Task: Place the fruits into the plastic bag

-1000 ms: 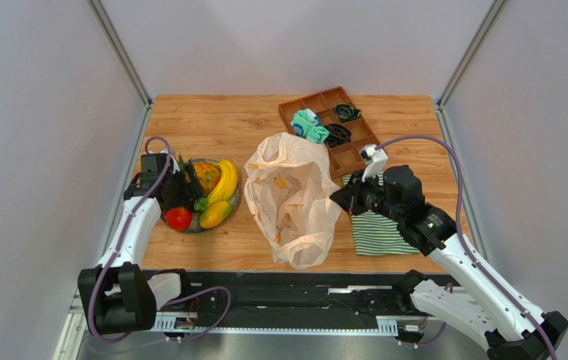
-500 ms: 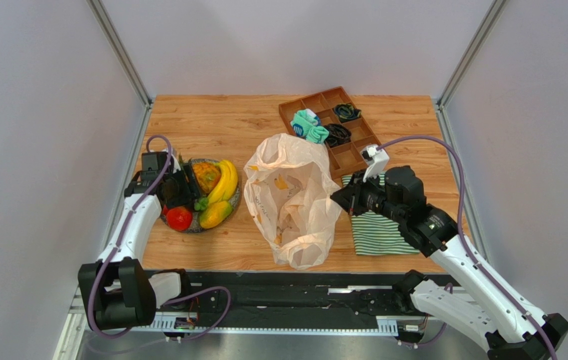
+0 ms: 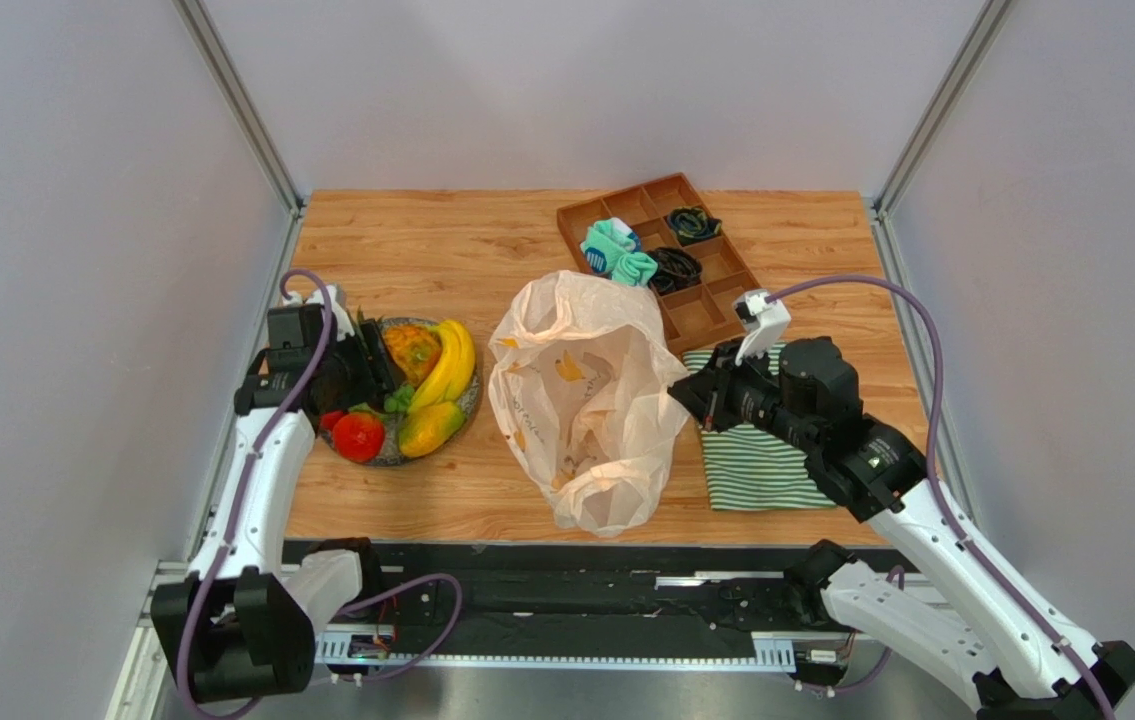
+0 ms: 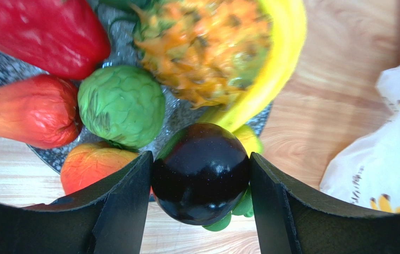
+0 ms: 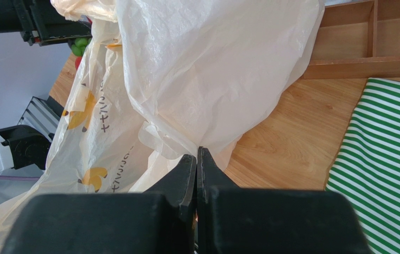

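The fruits lie on a grey plate point(image 3: 467, 408) at the left: orange pineapple point(image 3: 413, 351), yellow banana point(image 3: 452, 363), a red round one point(image 3: 358, 437) and a yellow-orange one point(image 3: 431, 429). My left gripper point(image 4: 201, 177) is shut on the dark round fruit point(image 4: 201, 172) and holds it just above the plate; a green fruit point(image 4: 121, 105) and red ones point(image 4: 30, 110) lie below. The plastic bag point(image 3: 582, 393) stands crumpled mid-table. My right gripper point(image 5: 196, 156) is shut on the bag's edge point(image 5: 186, 140) at its right side.
A wooden compartment tray point(image 3: 708, 308) with teal and black cloth bundles stands at the back right. A green-and-white striped cloth point(image 3: 758, 465) lies under my right arm. Metal frame posts rise at both back corners.
My left gripper has risen a little over the plate with the dark fruit in it. My right gripper has shifted slightly to the right, still pinching the bag's edge.
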### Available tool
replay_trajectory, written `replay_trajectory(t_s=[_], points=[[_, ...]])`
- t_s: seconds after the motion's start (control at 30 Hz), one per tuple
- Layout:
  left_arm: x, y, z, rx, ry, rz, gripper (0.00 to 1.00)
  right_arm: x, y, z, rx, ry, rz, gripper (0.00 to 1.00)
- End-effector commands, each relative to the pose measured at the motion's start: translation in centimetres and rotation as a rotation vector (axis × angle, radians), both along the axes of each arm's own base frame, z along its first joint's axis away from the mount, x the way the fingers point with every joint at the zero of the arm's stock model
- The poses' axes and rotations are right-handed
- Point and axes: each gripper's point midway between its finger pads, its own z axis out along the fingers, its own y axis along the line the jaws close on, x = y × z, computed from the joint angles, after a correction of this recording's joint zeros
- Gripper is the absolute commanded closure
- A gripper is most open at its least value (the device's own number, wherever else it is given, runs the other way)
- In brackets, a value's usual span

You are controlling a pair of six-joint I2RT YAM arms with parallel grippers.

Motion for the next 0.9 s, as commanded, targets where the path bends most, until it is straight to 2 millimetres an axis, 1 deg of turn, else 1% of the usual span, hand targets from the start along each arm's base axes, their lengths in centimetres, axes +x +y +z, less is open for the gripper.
replay_trajectory(t_s=[0.0,0.17,0.2,0.27,0.3,0.37,0.4,0.43,0.53,0.57,0.6,0.73,0.83,0.87], points=[[0.1,-0.5,4.2,0.019,-0.144,-0.063,0.41,0.2,-0.5,2.8,0.027,-0.076,-0.021,1.0],[-0.4,-1.7,6.4,-0.01,-0.243,-0.12,0.43,0.6,-0.9,2.3,-0.009,-0.07,-0.044,1.0],[-0.6,-2.2,7.3,-0.021,-0.277,-0.143,0.43,0.7,-0.9,2.3,-0.011,-0.067,-0.048,1.0],[-0.9,-2.4,8.3,-0.015,-0.315,-0.155,0.43,0.6,-0.8,2.2,-0.011,-0.059,-0.048,1.0],[-1.2,-2.5,9.4,0.003,-0.356,-0.159,0.43,0.7,-0.8,2.2,-0.014,-0.054,-0.048,1.0],[-1.5,-2.7,10.4,0.014,-0.395,-0.165,0.43,0.7,-0.8,2.2,-0.015,-0.044,-0.051,1.0],[-1.6,-2.9,11.5,0.013,-0.431,-0.17,0.43,0.7,-0.8,2.2,-0.016,-0.041,-0.053,1.0],[-1.7,-3.2,12.0,0.006,-0.443,-0.178,0.43,0.8,-0.8,2.2,-0.015,-0.038,-0.057,1.0],[-2.0,-4.4,14.2,-0.011,-0.5,-0.211,0.44,0.9,-0.8,2.5,-0.014,-0.042,-0.06,1.0],[-2.2,-5.1,14.7,-0.017,-0.515,-0.236,0.44,1.0,-0.8,2.5,-0.014,-0.04,-0.062,1.0],[-2.3,-5.3,15.7,-0.017,-0.545,-0.236,0.44,1.0,-0.7,2.4,-0.015,-0.035,-0.061,1.0],[-2.8,-6.7,17.8,-0.053,-0.61,-0.267,0.45,1.0,-0.7,2.4,-0.019,-0.026,-0.062,1.0],[-3.1,-8.6,19.6,-0.114,-0.665,-0.316,0.45,1.1,-0.7,2.4,-0.022,-0.027,-0.067,1.0],[-3.4,-10.3,20.6,-0.161,-0.692,-0.362,0.46,1.2,-0.8,2.3,-0.027,-0.025,-0.074,1.0]])
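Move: The left hand already holds the dark eggplant just clear of the plate. The bag's open mouth is about 25 cm to its right, some 2 cm nearer the base and roughly 6 cm higher. On the plate, about 3 cm below the hand, the bananas lie 8 cm right and 3 cm ahead, and the pineapple 4 cm right and 5 cm ahead. From the right hand, which pinches the bag's rim, the mouth's centre is about 11 cm left, straight across and nearly level. Mostly upward, by some 15 cm, the left hand carries the eggplant off the plate, increasingly swinging right towards the bag's mouth and easing back a little. Its wrist tips the fingers up about 30 degrees and turns clockwise, with the grip unchanged. The right hand stays nearly in place, still pinching the rim. ##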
